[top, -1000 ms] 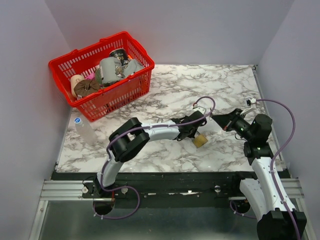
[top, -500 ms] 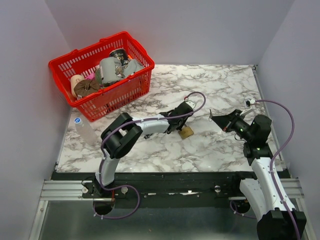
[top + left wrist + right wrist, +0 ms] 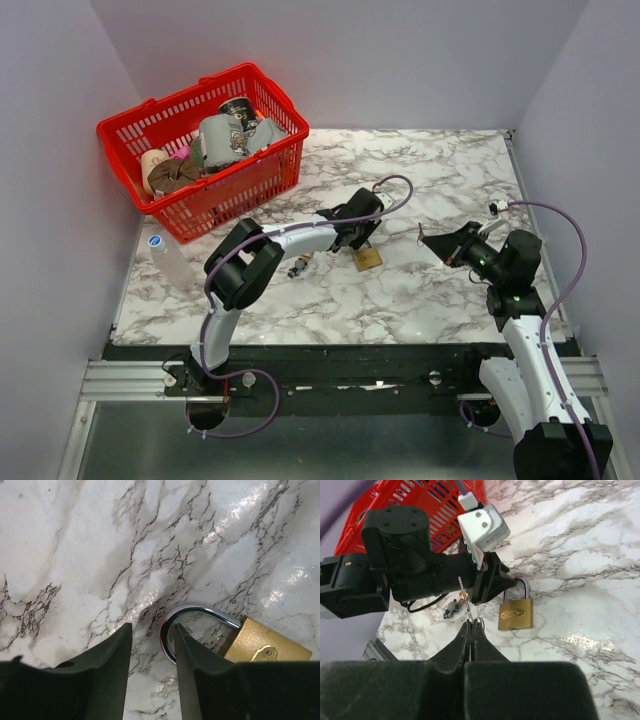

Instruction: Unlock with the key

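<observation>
A brass padlock (image 3: pixel 368 258) with a silver shackle lies flat on the marble table (image 3: pixel 440 170). In the left wrist view its body (image 3: pixel 265 645) is at lower right. My left gripper (image 3: pixel 151 627) is open over the table, and the left bend of the shackle (image 3: pixel 200 611) lies in the gap beside one finger (image 3: pixel 186 655), ungripped. From above, that gripper (image 3: pixel 362 240) sits just behind the lock. My right gripper (image 3: pixel 471 622) is shut on the key (image 3: pixel 465 600). Its thin silver blade sticks up from the fingertips, and its head is hidden between the fingers. It hovers right of the lock (image 3: pixel 428 238).
A red basket (image 3: pixel 240 190) full of items stands at the back left, with a clear bottle (image 3: pixel 165 255) in front of it. A small grey-and-brass trinket (image 3: pixel 297 267) lies beside the left forearm. The side walls stand close on both sides.
The left gripper carried the padlock left and back, then opened and left it lying on the table. The trinket now shows beside the arm. The right arm barely moved.
</observation>
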You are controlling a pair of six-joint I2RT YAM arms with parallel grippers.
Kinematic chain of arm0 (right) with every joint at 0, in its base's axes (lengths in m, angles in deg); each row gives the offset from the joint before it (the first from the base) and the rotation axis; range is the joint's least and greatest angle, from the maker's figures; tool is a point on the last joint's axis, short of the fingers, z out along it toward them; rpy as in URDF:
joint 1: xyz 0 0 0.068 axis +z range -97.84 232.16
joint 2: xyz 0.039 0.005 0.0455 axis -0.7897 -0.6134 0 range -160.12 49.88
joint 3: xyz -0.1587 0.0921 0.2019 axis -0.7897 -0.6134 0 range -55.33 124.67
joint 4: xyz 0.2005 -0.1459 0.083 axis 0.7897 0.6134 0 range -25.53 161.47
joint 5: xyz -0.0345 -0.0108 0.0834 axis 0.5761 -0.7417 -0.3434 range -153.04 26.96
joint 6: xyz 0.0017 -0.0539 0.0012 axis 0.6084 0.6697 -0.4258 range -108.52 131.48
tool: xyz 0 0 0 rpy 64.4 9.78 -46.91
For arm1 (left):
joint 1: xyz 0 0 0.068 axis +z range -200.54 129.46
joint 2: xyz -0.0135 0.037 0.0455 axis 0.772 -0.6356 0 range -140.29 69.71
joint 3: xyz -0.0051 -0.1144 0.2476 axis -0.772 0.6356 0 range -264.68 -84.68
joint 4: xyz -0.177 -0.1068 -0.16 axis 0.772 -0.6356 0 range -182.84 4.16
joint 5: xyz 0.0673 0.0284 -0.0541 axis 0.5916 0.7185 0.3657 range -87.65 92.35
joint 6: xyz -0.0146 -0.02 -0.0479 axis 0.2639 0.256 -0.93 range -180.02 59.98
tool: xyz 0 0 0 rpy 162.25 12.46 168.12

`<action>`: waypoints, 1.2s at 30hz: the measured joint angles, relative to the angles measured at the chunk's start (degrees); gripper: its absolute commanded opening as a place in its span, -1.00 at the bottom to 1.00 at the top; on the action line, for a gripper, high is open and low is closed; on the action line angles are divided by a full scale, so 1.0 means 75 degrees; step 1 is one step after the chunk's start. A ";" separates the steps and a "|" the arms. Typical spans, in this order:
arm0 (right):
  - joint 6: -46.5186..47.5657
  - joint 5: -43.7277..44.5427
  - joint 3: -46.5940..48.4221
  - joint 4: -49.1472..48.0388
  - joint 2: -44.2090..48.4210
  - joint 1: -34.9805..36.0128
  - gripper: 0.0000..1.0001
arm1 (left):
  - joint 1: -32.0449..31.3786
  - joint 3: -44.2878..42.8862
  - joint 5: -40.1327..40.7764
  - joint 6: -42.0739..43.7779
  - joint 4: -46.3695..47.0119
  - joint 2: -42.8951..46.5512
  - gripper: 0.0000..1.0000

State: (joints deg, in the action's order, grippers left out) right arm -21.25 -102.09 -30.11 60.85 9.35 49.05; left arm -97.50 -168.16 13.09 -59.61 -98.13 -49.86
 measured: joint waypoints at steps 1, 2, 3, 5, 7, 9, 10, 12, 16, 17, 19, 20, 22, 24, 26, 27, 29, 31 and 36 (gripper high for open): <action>0.0038 -0.0003 -0.0006 0.0076 0.0020 0.0000 -0.99 | 0.0009 -0.0015 0.0000 -0.0076 -0.0009 0.0012 0.48; 0.0067 -0.0003 -0.0023 0.0105 0.0044 0.0000 -0.99 | 0.0026 -0.0015 0.0003 -0.0146 -0.0020 0.0041 0.54; 0.0093 -0.0003 -0.0070 0.0102 0.0073 0.0000 -0.99 | 0.0047 -0.0015 0.0012 -0.0256 -0.0076 0.0105 0.57; 0.0146 -0.0006 -0.0251 0.0108 0.0134 0.0000 -0.99 | 0.0052 -0.0032 0.0073 -0.0679 -0.0198 0.0265 0.61; 0.0192 0.0000 -0.0481 0.0134 0.0152 0.0000 -0.99 | 0.0050 -0.0128 0.0169 -0.1227 -0.0414 0.0469 0.60; 0.0300 0.0020 -0.0682 0.0329 0.0160 0.0000 -0.99 | 0.0026 -0.0227 0.0248 -0.1958 -0.0635 0.0697 0.60; 0.0353 0.0058 -0.0711 0.0478 0.0163 0.0000 -0.99 | 0.0009 -0.0242 0.0283 -0.2366 -0.0740 0.0804 0.60; 0.0437 0.0093 -0.0717 0.0592 0.0166 0.0000 -0.99 | -0.0038 -0.0219 0.0344 -0.3337 -0.0921 0.1043 0.59; 0.0580 0.0117 -0.0699 0.0743 0.0242 0.0000 -0.99 | -0.0315 0.0184 0.0361 -0.4829 -0.0970 0.1556 0.61; 0.0595 0.0117 -0.0685 0.0793 0.0262 0.0000 -0.99 | -0.0364 0.0251 0.0361 -0.5126 -0.0988 0.1574 0.61; 0.0635 0.0122 -0.0659 0.0868 0.0309 0.0000 -0.99 | -0.0455 0.0364 0.0361 -0.5732 -0.1102 0.1553 0.63; 0.0638 0.0122 -0.0656 0.0889 0.0335 0.0000 -0.99 | -0.0498 0.0417 0.0356 -0.6044 -0.1239 0.1524 0.64; 0.0647 0.0122 -0.0653 0.0906 0.0388 0.0000 -0.99 | -0.0522 0.0425 0.0341 -0.6414 -0.1387 0.1434 0.66; 0.0647 0.0125 -0.0653 0.0912 0.0431 0.0000 -0.99 | -0.0548 0.0414 0.0323 -0.6662 -0.1428 0.1271 0.66; 0.0647 0.0125 -0.0656 0.0918 0.0466 0.0000 -0.99 | -0.0551 0.0326 0.0326 -0.6805 -0.1556 0.1017 0.66; 0.0647 0.0125 -0.0656 0.0924 0.0487 0.0000 -0.99 | -0.0560 0.0291 0.0326 -0.6840 -0.1600 0.0903 0.67; 0.0647 0.0122 -0.0656 0.0924 0.0507 0.0000 -0.99 | -0.0592 0.0233 0.0323 -0.6875 -0.1740 0.0662 0.66; 0.0647 0.0125 -0.0656 0.0927 0.0510 0.0000 -0.99 | -0.0621 0.0184 0.0326 -0.6895 -0.1795 0.0484 0.61; 0.0647 0.0128 -0.0653 0.0927 0.0516 0.0000 -0.99 | -0.0673 -0.0058 0.0297 -0.6776 -0.1734 0.0303 0.57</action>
State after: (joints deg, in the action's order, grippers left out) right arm -16.40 -101.13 -35.01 67.80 13.21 49.05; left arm -102.54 -168.60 15.32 -110.43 -111.14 -47.58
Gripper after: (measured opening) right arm 0.014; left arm 0.793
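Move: The padlock's body lies some 7 cm back of the left hand, about 2 cm to its right and 2 cm lower, its shackle close by the fingertips. The grey keychain rests about 8 cm back and 12 cm to that hand's left. From the right hand, which holds the key, the padlock is about 7 cm ahead, 9 cm left and 19 cm below. Left hand opens, arcs up, about 7 cm back and down astride the padlock, turning counter-clockwise; right sinks 5 cm. ##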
